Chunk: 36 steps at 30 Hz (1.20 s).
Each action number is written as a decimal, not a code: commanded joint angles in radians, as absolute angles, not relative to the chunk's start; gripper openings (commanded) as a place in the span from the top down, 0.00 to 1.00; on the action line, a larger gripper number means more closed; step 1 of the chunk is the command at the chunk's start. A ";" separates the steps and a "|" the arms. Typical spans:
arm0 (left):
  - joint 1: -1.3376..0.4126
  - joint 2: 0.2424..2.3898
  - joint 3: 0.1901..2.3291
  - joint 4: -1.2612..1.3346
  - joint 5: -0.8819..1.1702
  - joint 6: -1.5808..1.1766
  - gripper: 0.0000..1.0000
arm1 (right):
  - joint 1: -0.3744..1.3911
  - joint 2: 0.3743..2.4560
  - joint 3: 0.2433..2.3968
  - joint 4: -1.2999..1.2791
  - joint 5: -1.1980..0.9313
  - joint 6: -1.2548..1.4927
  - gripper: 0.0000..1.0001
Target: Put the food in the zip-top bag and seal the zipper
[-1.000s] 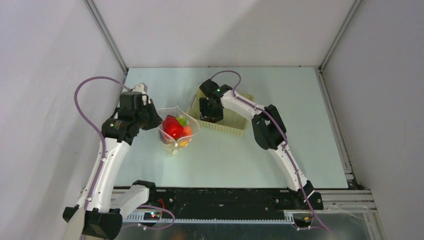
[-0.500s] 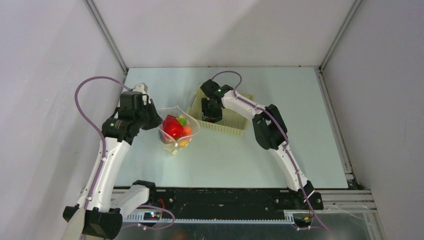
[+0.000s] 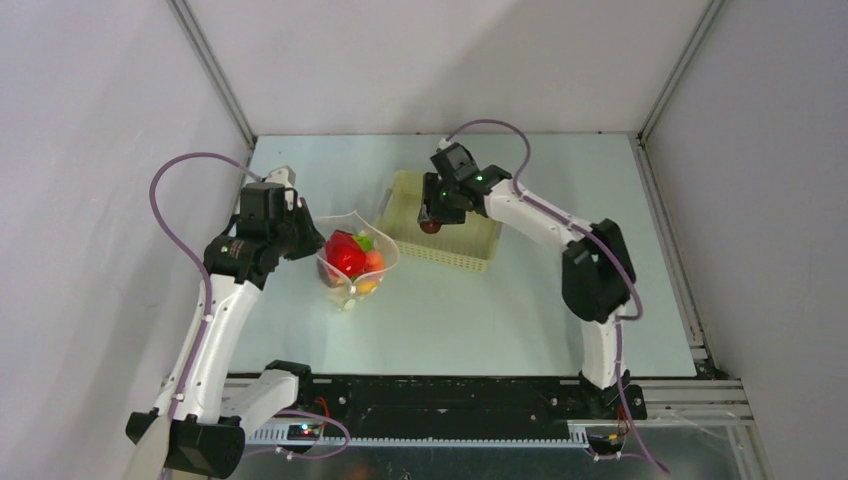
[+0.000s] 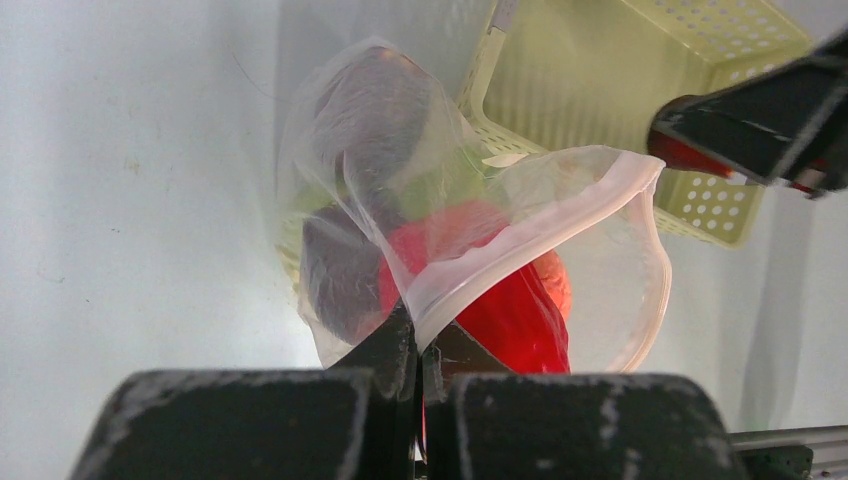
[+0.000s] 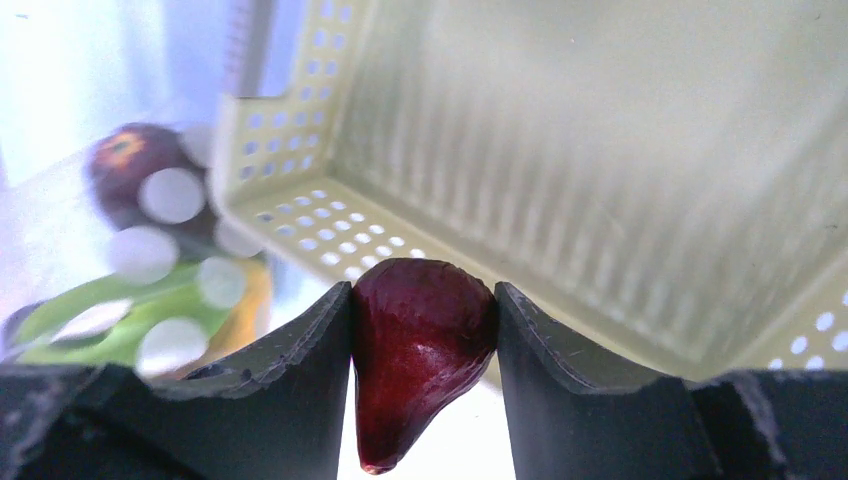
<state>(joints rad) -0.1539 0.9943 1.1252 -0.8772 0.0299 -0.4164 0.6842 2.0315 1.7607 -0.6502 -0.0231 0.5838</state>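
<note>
The clear zip-top bag (image 3: 356, 262) stands open on the table left of the basket, with red, orange, green and dark food (image 3: 346, 254) inside. My left gripper (image 4: 420, 340) is shut on the bag's mouth edge (image 4: 520, 240), holding it up. In the left wrist view a red piece (image 4: 510, 300) and a dark piece (image 4: 335, 280) show through the plastic. My right gripper (image 5: 424, 330) is shut on a dark red toy fruit (image 5: 420, 350), lifted above the basket (image 3: 450, 240); from above the fruit (image 3: 431, 226) hangs under the fingers.
The pale yellow latticed basket (image 5: 600, 150) lies right of the bag, its left end nearly touching it. White enclosure walls stand left, right and behind. The right arm (image 3: 590, 270) arches over the table's right half.
My right gripper closed on the dark red fruit in the basket and lifted it up and to the right. The left gripper and the bag have not moved.
</note>
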 commanded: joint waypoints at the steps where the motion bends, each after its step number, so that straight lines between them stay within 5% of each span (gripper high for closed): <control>1: -0.150 0.987 1.123 -0.852 0.035 -0.405 1.00 | 0.689 1.851 1.647 -0.450 -0.010 0.585 0.63; 18: -0.150 0.980 1.122 -0.851 0.032 -0.404 1.00 | 0.933 1.538 1.440 -0.022 -0.253 0.420 0.61; 29: -0.150 0.975 1.121 -0.850 0.041 -0.403 1.00 | 1.011 1.653 1.565 -0.192 0.035 0.377 0.58; 36: -0.151 0.971 1.121 -0.848 0.040 -0.403 1.00 | 1.015 1.706 1.600 -0.271 0.033 0.383 0.54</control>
<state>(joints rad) -0.1539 0.9936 1.1248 -0.8776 0.0307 -0.4164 1.0050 1.6840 1.5482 -0.2192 -0.0002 0.4026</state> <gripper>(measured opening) 0.005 0.534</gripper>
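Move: The zip-top bag's mouth, where my right hand is taking the dark red vegetable, lies some 13 cm to its left, 10 cm back and about 3 cm higher. The red pepper showing inside stands about 15 cm left and 10 cm back of that hand, a touch below it. The basket's middle is 4 cm ahead, 3 cm right and 10 cm down. From my left hand the mouth is roughly 8 cm right, 2 cm ahead and 6 cm below. With the dark red vegetable still pinched, I lift my right hand about 19 cm clear of the basket, swinging back and left towards the bag, then ease forward and sink some 3 cm beside its mouth. Meanwhile the wrist swings counter-clockwise and tips the fingers up about 30 degrees, so they point more leftward. My left hand stays put, gripping the bag's rim. ##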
